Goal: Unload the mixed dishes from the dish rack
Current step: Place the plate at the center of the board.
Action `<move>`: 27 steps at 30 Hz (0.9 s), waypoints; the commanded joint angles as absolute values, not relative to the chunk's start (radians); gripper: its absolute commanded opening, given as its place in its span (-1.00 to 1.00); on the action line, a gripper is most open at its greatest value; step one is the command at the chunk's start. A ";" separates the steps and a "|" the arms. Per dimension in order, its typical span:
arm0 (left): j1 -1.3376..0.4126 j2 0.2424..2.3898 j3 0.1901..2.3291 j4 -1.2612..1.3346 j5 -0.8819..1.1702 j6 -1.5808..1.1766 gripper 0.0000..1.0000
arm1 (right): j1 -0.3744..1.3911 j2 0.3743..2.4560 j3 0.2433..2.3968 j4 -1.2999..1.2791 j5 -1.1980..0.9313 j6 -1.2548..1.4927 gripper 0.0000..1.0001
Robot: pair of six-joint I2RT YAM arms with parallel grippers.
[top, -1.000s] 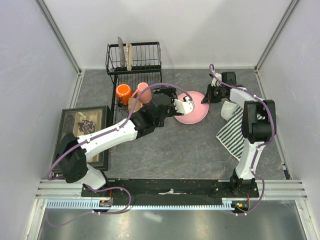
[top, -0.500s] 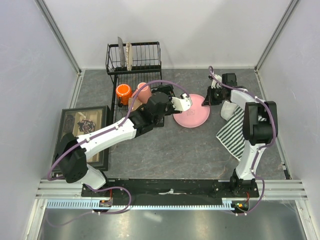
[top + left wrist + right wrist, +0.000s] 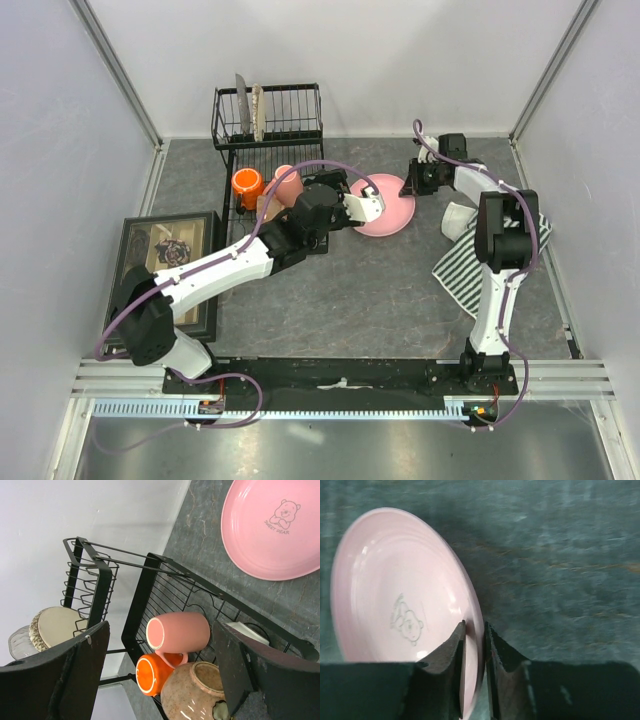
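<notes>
The wide pink dish, printed with a small bear, lies on the table right of the dish rack. My right gripper is shut on its right rim, one finger on each side. On the rack's base lie a pink mug, an orange mug and a tan-brown bowl, with a white bowl partly hidden. My left gripper hangs wide open between rack and dish, holding nothing.
A beige plate and a clear dish stand upright in the rack's wire back. A striped cloth lies at the right under the right arm. A black-framed box of trinkets sits at the left. Walls close in on three sides.
The right gripper has carried the pink dish toward the back of the table, a little nearer the far wall. The left arm has barely shifted.
</notes>
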State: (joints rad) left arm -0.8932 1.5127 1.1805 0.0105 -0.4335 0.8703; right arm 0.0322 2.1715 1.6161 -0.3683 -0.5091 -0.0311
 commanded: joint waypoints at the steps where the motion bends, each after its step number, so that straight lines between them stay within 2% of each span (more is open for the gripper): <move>1: -0.890 1.526 1.193 0.074 -0.413 0.857 0.79 | 0.021 2.238 1.661 -0.348 -0.353 -0.106 -0.43; 3: -0.888 1.529 1.193 0.077 -0.413 0.861 0.79 | 0.020 2.255 1.677 -0.360 -0.333 -0.113 -0.32; 8: -0.885 1.532 1.192 0.083 -0.417 0.868 0.79 | 0.012 2.264 1.683 -0.364 -0.314 -0.120 -0.19; 11: -0.876 1.531 1.200 0.089 -0.425 0.871 0.79 | 0.008 2.249 1.678 -0.367 -0.311 -0.126 0.02; 12: -0.871 1.529 1.203 0.090 -0.426 0.870 0.79 | 0.005 2.234 1.675 -0.368 -0.311 -0.126 0.15; 15: -0.835 1.525 1.244 0.069 -0.426 0.835 0.79 | 0.005 2.185 1.660 -0.373 -0.318 -0.129 0.30; 21: -0.713 1.525 1.420 -0.064 -0.379 0.710 0.80 | 0.005 2.050 1.643 -0.402 -0.374 -0.123 0.52; 24: -0.621 1.552 1.581 -0.167 -0.333 0.614 0.80 | 0.005 1.968 1.641 -0.423 -0.416 -0.101 0.66; 27: -0.519 1.598 1.715 -0.265 -0.278 0.534 0.80 | 0.005 1.915 1.629 -0.439 -0.446 -0.086 0.71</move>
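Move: Off the right hand's fingertips, the pink plate's rim is still between them, its middle about 7 cm left, 5 cm back and 2 cm lower; a white cloth lies some 14 cm right and 10 cm back. From the left hand, the speckled plate in the upper rack is roughly 22 cm ahead, 16 cm left and slightly lower; the pink mug is about 12 cm ahead, 9 cm left and 18 cm below. Easing the pink plate's rim down about 2 cm while drifting forward and right, the right hand rolls its left side down some 10 degrees and opens its fingers wide, then lifts off the rim by about 6 cm. Partway through, the empty, open left hand sweeps up about 10 cm, forward and left over the rack towards the speckled plate. ##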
